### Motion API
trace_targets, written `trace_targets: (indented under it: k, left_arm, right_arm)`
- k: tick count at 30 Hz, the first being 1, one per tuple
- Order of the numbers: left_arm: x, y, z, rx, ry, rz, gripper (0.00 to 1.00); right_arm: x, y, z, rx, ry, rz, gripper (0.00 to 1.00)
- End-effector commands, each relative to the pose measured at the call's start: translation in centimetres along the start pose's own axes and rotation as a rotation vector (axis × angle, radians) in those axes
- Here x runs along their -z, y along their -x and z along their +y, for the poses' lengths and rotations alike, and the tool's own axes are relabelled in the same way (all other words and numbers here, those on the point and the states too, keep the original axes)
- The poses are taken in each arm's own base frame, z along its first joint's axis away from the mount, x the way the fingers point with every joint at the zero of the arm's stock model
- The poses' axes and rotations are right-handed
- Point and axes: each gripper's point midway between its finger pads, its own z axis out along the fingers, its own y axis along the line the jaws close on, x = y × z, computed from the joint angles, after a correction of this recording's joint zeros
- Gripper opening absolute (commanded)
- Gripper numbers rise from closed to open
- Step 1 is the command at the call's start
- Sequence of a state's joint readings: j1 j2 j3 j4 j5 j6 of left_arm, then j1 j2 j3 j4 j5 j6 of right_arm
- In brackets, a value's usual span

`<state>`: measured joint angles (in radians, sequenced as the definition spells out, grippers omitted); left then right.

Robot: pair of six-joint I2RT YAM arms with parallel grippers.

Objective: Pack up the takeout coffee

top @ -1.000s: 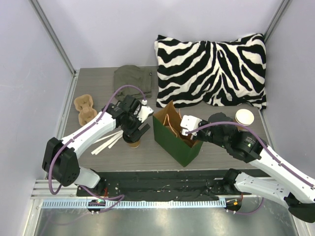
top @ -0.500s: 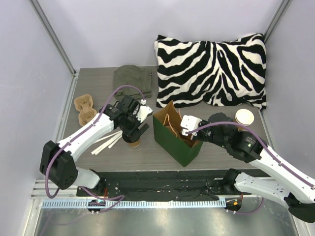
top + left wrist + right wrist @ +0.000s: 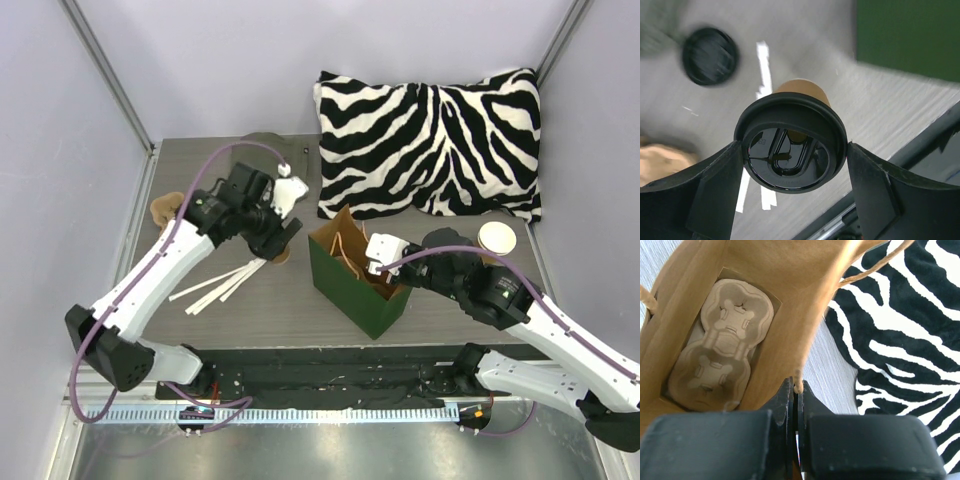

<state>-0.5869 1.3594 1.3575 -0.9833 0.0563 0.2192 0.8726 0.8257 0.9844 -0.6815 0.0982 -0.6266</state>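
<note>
The takeout coffee (image 3: 790, 150), a tan paper cup with a black lid, hangs above the table. My left gripper (image 3: 792, 167) is shut on it, one finger on each side of the lid. In the top view the coffee (image 3: 281, 254) shows under the left gripper (image 3: 275, 238), just left of the green bag (image 3: 355, 285). My right gripper (image 3: 797, 390) is shut on the bag's paper rim, and it (image 3: 385, 268) stands over the bag's open mouth. Inside the bag (image 3: 790, 290) a tan pulp tray (image 3: 720, 345) lies flat.
A zebra pillow (image 3: 430, 145) fills the back right. A lidless tan cup (image 3: 497, 238) stands at the right edge. White stir sticks (image 3: 215, 285) lie left of the bag, a second pulp tray (image 3: 165, 205) is at the far left, and a loose black lid (image 3: 709, 55) rests on the table.
My left arm has risen and swung back and away from the table's front, lifting the coffee off the spot by the stir sticks. The right arm has not moved.
</note>
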Motion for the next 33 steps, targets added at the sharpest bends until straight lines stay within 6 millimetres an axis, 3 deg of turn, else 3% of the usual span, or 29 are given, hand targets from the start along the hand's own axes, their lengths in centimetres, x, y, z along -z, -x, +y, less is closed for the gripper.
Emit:
trace_targets:
  k: [1,3,4,10,11,17,23,33]
  left_arm:
    - [7.1,5.0,0.9,0.006,0.052,-0.188,0.77]
    - [8.8,5.9,1.0,0.017,0.058,-0.218,0.78]
    - [10.5,7.4,1.2,0.013,0.070,-0.271,0.77]
    - [14.9,10.8,1.0,0.016,0.053,-0.406,0.77]
    - [16.0,11.6,0.4,0.004,0.021,-0.450,0.77]
    - [18.1,13.3,-2.6,-0.040,-0.080,-0.538,0.77]
    - [18.6,13.9,-6.4,-0.139,-0.158,-0.581,0.77]
    - [17.9,13.3,-10.3,-0.278,-0.198,-0.610,0.76]
  right_arm:
    - [0.7,2.2,-1.4,-0.013,-0.033,-0.069,0.01]
    - [0.8,2.6,-1.7,-0.025,-0.045,-0.085,0.01]
    - [0.7,2.8,-1.7,-0.027,-0.045,-0.089,0.01]
    - [1.2,4.0,-2.4,-0.051,-0.070,-0.146,0.01]
    - [1.2,4.2,-2.4,-0.056,-0.072,-0.152,0.01]
    - [1.5,4.8,-3.1,-0.078,-0.103,-0.178,0.01]
    - [2.0,5.6,-4.1,-0.091,-0.148,-0.211,0.01]
    - [1.7,6.5,-4.4,-0.121,-0.148,-0.228,0.01]
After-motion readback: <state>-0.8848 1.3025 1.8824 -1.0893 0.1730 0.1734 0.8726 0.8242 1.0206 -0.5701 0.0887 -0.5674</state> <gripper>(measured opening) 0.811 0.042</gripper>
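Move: The left hand already holds the lidded coffee clear of the table. The open bag's middle lies about 18 cm to that hand's right, 4 cm back and 6 cm lower. On the table some 18 cm below, the stirrers lie about 10 cm left and 2 cm back, the spare black lid about 11 cm ahead and 3 cm left. The right hand keeps the bag's rim pinched, the bag's middle some 6 cm left, 2 cm ahead and 11 cm below it. Keeping its grip on the coffee's black lid, the left hand climbs almost straight up by some 20 cm, then swings right and back about 9 cm each way at that height, closing the sideways gap to the bag, while its wrist turns roughly 35 degrees in all so that the fingers and cup swing up and to the right, with some clockwise turn. Meanwhile the right hand, still pinching the bag's rim, draws it slowly up by about 4 cm and slightly left, with a small roll that raises the hand's left side. ##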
